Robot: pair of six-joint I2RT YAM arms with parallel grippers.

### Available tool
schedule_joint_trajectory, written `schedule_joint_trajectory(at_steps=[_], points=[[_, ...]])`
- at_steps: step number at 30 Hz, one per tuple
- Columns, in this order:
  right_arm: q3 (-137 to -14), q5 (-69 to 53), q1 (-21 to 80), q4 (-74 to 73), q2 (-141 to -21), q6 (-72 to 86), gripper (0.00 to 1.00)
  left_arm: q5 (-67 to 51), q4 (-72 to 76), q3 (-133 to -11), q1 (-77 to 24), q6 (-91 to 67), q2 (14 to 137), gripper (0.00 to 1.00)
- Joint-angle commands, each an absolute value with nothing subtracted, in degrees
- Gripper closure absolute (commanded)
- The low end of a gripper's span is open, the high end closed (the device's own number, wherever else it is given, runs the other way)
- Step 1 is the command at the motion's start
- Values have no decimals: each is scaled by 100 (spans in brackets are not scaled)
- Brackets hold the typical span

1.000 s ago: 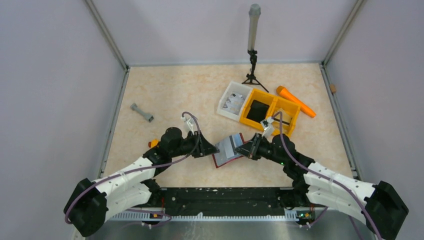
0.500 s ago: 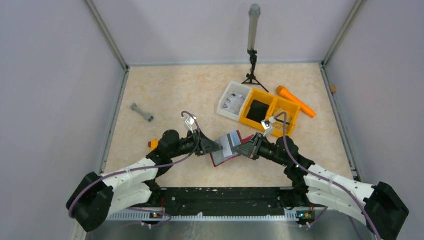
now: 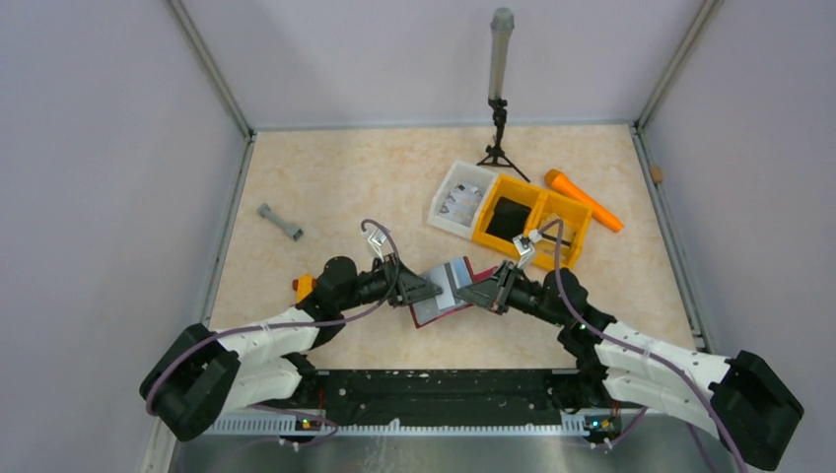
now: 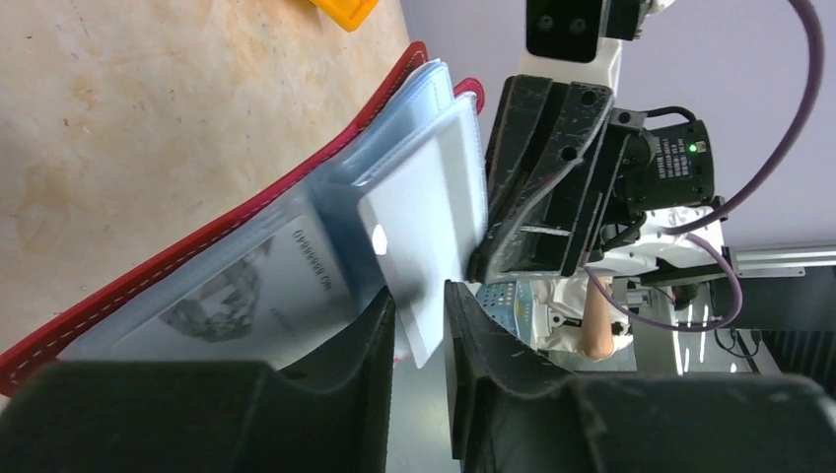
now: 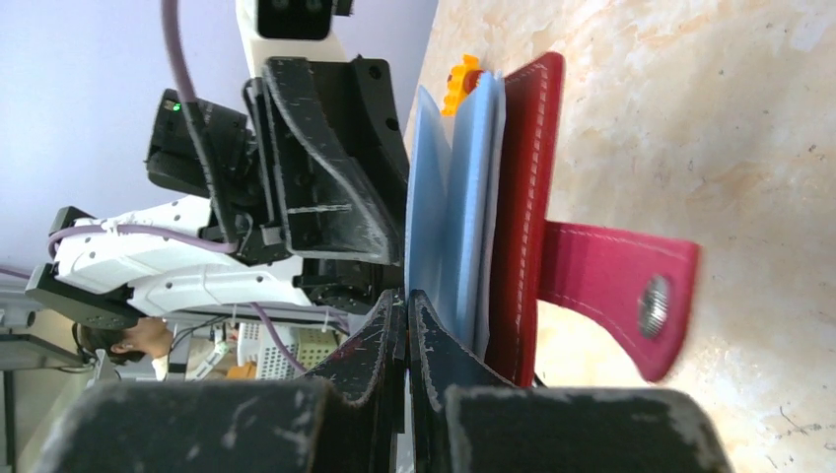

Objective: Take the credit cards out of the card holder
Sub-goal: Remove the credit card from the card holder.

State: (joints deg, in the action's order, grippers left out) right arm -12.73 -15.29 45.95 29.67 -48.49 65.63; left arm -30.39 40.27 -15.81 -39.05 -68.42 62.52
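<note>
The dark red card holder (image 3: 446, 292) hangs open between my two grippers, well above the table near its front. My right gripper (image 3: 477, 293) is shut on the edge of one of its clear blue sleeves (image 5: 432, 202). In the right wrist view the red cover (image 5: 520, 187) stands on edge, and the snap tab (image 5: 616, 281) sticks out to the right. One pale credit card (image 4: 422, 232) pokes halfway out of a sleeve. Its lower corner sits between the fingers of my left gripper (image 4: 419, 301), which stand apart around it. A second, printed card (image 4: 242, 296) lies inside a sleeve.
A yellow-orange divided bin (image 3: 533, 223) and a white tray (image 3: 459, 200) sit behind the right gripper, with an orange stick (image 3: 584, 200) beyond them. A grey dumbbell-shaped piece (image 3: 280, 223) lies at the left. A tripod with a grey cylinder (image 3: 500, 89) stands at the back.
The left gripper is still at the holder's near-left edge. The holder and both grippers are about where they were.
</note>
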Motion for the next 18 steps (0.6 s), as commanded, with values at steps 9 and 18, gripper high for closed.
schedule_joint_trajectory(at_steps=[9, 18], points=[[-1103, -1443, 4578, 3310, -5201, 6355, 77, -3229, 4936, -1497, -3901, -6991, 6487, 99], [-821, -1334, 4574, 4184, -5166, 6371, 58, -3420, 4650, -1513, -3900, -6864, 6364, 100]])
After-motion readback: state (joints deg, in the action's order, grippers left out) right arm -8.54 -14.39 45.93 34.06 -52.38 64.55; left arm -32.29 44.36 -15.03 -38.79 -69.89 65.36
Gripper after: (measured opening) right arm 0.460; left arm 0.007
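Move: The open card holder stands between the two facing grippers, its middle about 1 cm to the right of the left fingertips and some 3 cm below them; one of its inner sleeves is right at those open fingers. From the right gripper, still shut on the sleeves, the card holder's middle lies about 3 cm left and 3 cm below. The white tray is roughly 21 cm ahead of the right gripper and 1 cm right, and the orange box about 16 cm ahead and 17 cm right, both some 10 cm lower. Keep the left gripper almost in place and shut its part-open fingers fully, pinching the card holder's inner sleeve at its tips. Once that grip is made, open the right fingers to about halfway to let go of the sleeves, and lower the right gripper about 3.5 cm alongside the card holder with hardly any wrist turn. ##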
